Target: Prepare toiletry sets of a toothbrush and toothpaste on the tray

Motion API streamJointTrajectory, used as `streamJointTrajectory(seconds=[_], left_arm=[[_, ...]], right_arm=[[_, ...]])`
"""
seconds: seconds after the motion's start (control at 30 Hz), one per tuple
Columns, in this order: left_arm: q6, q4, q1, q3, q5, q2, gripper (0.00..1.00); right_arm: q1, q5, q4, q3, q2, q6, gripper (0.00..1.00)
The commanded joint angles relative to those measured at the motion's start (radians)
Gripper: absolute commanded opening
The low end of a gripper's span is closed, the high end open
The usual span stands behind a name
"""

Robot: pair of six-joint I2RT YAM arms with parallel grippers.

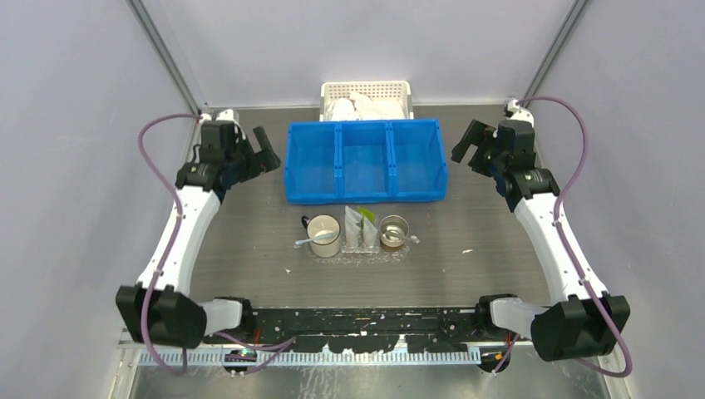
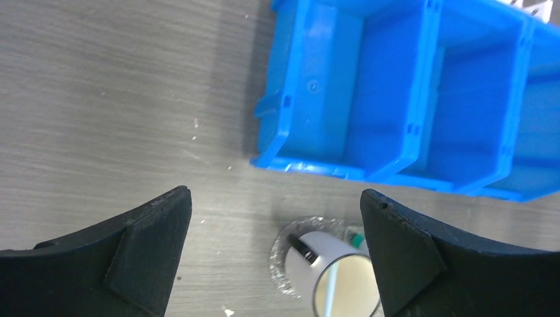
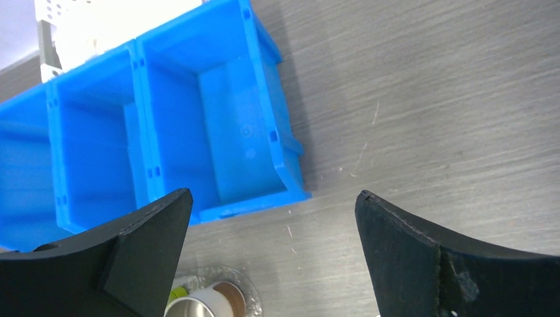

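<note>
The clear tray [image 1: 366,257] lies in front of the blue bin. On it stand a white cup [image 1: 324,235] with a toothbrush [image 1: 308,242] leaning out, upright toothpaste tubes [image 1: 359,226] and a metal cup [image 1: 394,231] with another toothbrush [image 1: 408,241]. My left gripper [image 1: 268,151] hovers open left of the bin, holding nothing. My right gripper [image 1: 470,145] hovers open right of the bin, also holding nothing. The left wrist view shows the white cup [image 2: 337,277], the toothbrush [image 2: 335,282] and the tray rim [image 2: 282,264] below the open left gripper [image 2: 276,198]. In the right wrist view the metal cup [image 3: 198,305] shows under the open right gripper [image 3: 274,193].
A blue three-compartment bin [image 1: 364,195] sits at mid table, its compartments bare. Behind it stands a white perforated basket [image 1: 367,89] with white items. Grey walls close in the left and right sides. Both arm bases are at the near edge.
</note>
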State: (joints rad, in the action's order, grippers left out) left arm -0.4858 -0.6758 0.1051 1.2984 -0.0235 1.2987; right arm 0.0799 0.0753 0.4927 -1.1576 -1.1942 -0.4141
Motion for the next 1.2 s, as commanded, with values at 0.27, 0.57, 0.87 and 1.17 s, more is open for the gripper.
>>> streamJointTrajectory(seconds=[0.27,0.57,0.87,1.17], left_arm=[[0.115,0.114,0.002,-0.328,0.102,-0.370,1.00],[0.048,0.334,0.002,-0.547,0.015,-0.451,1.00],[0.204,0.813,0.002,-0.875,0.201,-0.425,1.00],[0.341,1.190,0.001,-0.915,0.273,-0.089,1.00]], right_arm=[[-0.001,0.073,-0.141,0.313,0.340,0.058,1.00],[-0.002,0.216,-0.278,0.477,0.371,0.061,1.00],[-0.001,0.413,-0.667,0.720,0.319,0.160,1.00],[-0.009,0.456,-1.158,0.903,0.076,0.223,1.00]])
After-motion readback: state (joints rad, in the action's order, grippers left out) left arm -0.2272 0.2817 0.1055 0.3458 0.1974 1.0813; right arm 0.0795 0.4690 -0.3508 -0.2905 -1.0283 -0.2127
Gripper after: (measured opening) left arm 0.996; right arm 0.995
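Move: The blue organizer box, already let go, stands with its middle about 8 cm ahead of the left hand, 26 cm to its right and 18 cm below. From the right hand the same box is roughly 8 cm ahead, 26 cm left and 19 cm below. The mug is some 15 cm back and 15 cm right of the left hand; the steel cup is about 15 cm back and 20 cm left of the right hand, both around 20 cm below. With the blue box left standing between them, both wide-open hands first draw back 6 to 8 cm, then sink beside it, about 16 cm down in all. The left hand drifts some 5 cm left, easing forward again late, and the right 8 cm right; each rolls its outer side up by about 20 degrees, the right also turning clockwise. They touch nothing. ##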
